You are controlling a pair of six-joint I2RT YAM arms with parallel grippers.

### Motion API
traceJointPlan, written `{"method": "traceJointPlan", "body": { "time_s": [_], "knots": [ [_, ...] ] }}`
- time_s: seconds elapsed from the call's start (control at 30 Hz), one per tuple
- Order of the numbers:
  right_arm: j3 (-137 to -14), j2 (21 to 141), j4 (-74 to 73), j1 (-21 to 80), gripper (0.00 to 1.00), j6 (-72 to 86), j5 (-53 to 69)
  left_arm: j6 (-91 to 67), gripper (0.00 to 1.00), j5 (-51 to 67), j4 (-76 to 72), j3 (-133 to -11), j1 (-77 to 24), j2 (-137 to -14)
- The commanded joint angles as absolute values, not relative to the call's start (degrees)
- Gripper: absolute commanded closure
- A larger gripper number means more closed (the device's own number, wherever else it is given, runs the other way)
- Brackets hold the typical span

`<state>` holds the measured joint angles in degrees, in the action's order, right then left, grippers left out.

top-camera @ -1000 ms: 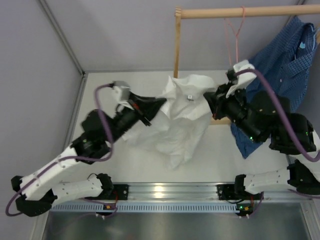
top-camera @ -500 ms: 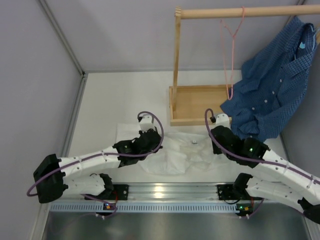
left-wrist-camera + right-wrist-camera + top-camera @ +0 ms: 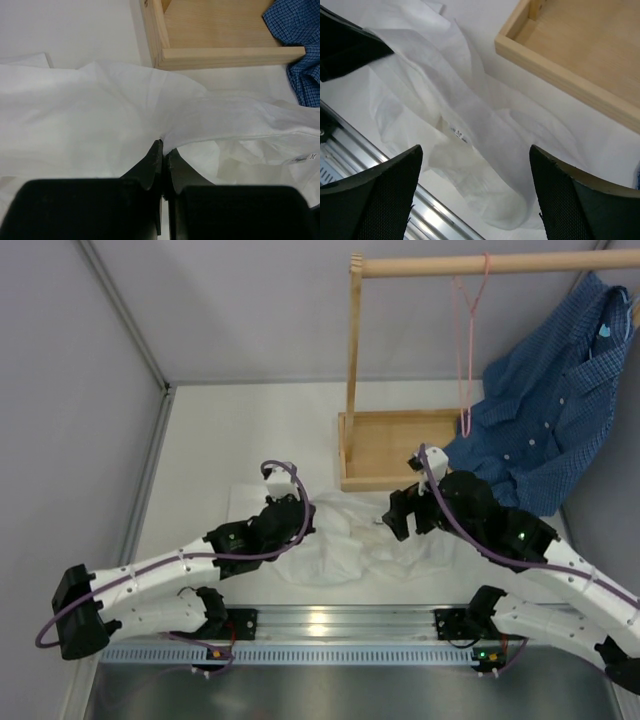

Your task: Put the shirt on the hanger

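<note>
The white shirt [image 3: 345, 540] lies crumpled on the table in front of the wooden frame. In the left wrist view my left gripper [image 3: 164, 146] is shut on a raised fold of the shirt [image 3: 100, 115]. My left gripper [image 3: 298, 518] sits at the shirt's left side. My right gripper [image 3: 398, 515] hovers over the shirt's right part, open with nothing between its fingers. In the right wrist view the right gripper [image 3: 475, 148] spans the shirt [image 3: 470, 105] near the small collar label [image 3: 457, 133]. The pink hanger [image 3: 465, 350] hangs from the wooden rail [image 3: 480, 265], bare.
A wooden tray base [image 3: 385, 445] and upright post [image 3: 353, 340] stand behind the shirt. The blue checked shirt [image 3: 545, 410] hangs from the rail at the right, draping down near my right arm. A metal rail [image 3: 340, 625] runs along the table's near edge.
A second ago both grippers held the shirt raised near the rail. Then it came down onto the table. The right gripper has now opened and let the cloth go; the left stays shut.
</note>
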<state>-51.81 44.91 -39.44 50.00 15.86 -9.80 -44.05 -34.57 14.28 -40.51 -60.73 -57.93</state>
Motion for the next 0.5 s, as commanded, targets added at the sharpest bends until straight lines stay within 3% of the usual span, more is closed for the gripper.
{"method": "traceJointPlan", "body": {
  "time_s": [0.0, 0.13, 0.4, 0.43, 0.47],
  "knots": [
    [-57.6, 51.0, -34.1, 49.5, 0.17, 8.6, -3.2, -42.2, 1.00, -33.0, 14.1, -43.2, -60.6, -55.6],
    [-58.4, 58.4, -32.5, 50.4, 0.36, 5.2, -1.4, -41.4, 1.00, -30.3, 14.4, -44.6, -60.6, -55.5],
    [-60.8, 63.9, -28.0, 50.7, 0.61, -0.9, -0.8, -38.2, 1.00, -28.7, 18.2, -47.7, -60.6, -54.3],
    [-60.9, 64.5, -28.0, 50.7, 0.79, -1.7, -0.5, -36.1, 1.00, -28.2, 19.2, -48.2, -60.6, -53.9],
    [-61.0, 64.5, -28.0, 50.7, 0.88, -1.9, -0.8, -34.6, 1.00, -27.7, 19.6, -48.7, -60.6, -53.7]
  ]
}}
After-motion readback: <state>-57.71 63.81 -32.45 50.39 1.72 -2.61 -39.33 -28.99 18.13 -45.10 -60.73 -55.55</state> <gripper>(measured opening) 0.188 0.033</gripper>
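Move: My left hand already pinches the white shirt by its upper edge. The stretch of that edge my open right hand goes for lies about 3 cm ahead of it, 6 cm to its left and some 4 cm below; from my left hand the same spot is about 11 cm to the right, roughly level in reach. My left gripper is about 17 cm left of my right hand and 3 cm farther out, and the rack's wooden base is centred roughly 25 cm ahead, some 20 cm below. I swing my right hand about 6 cm left and 3 cm forward, rising a little before dipping, to end some 2.5 cm lower. It turns about 15 degrees counter-clockwise, its left side sinking, while the fingers close from wide open and pinch the shirt's edge. My left hand keeps its grip and lifts about 3 cm. ##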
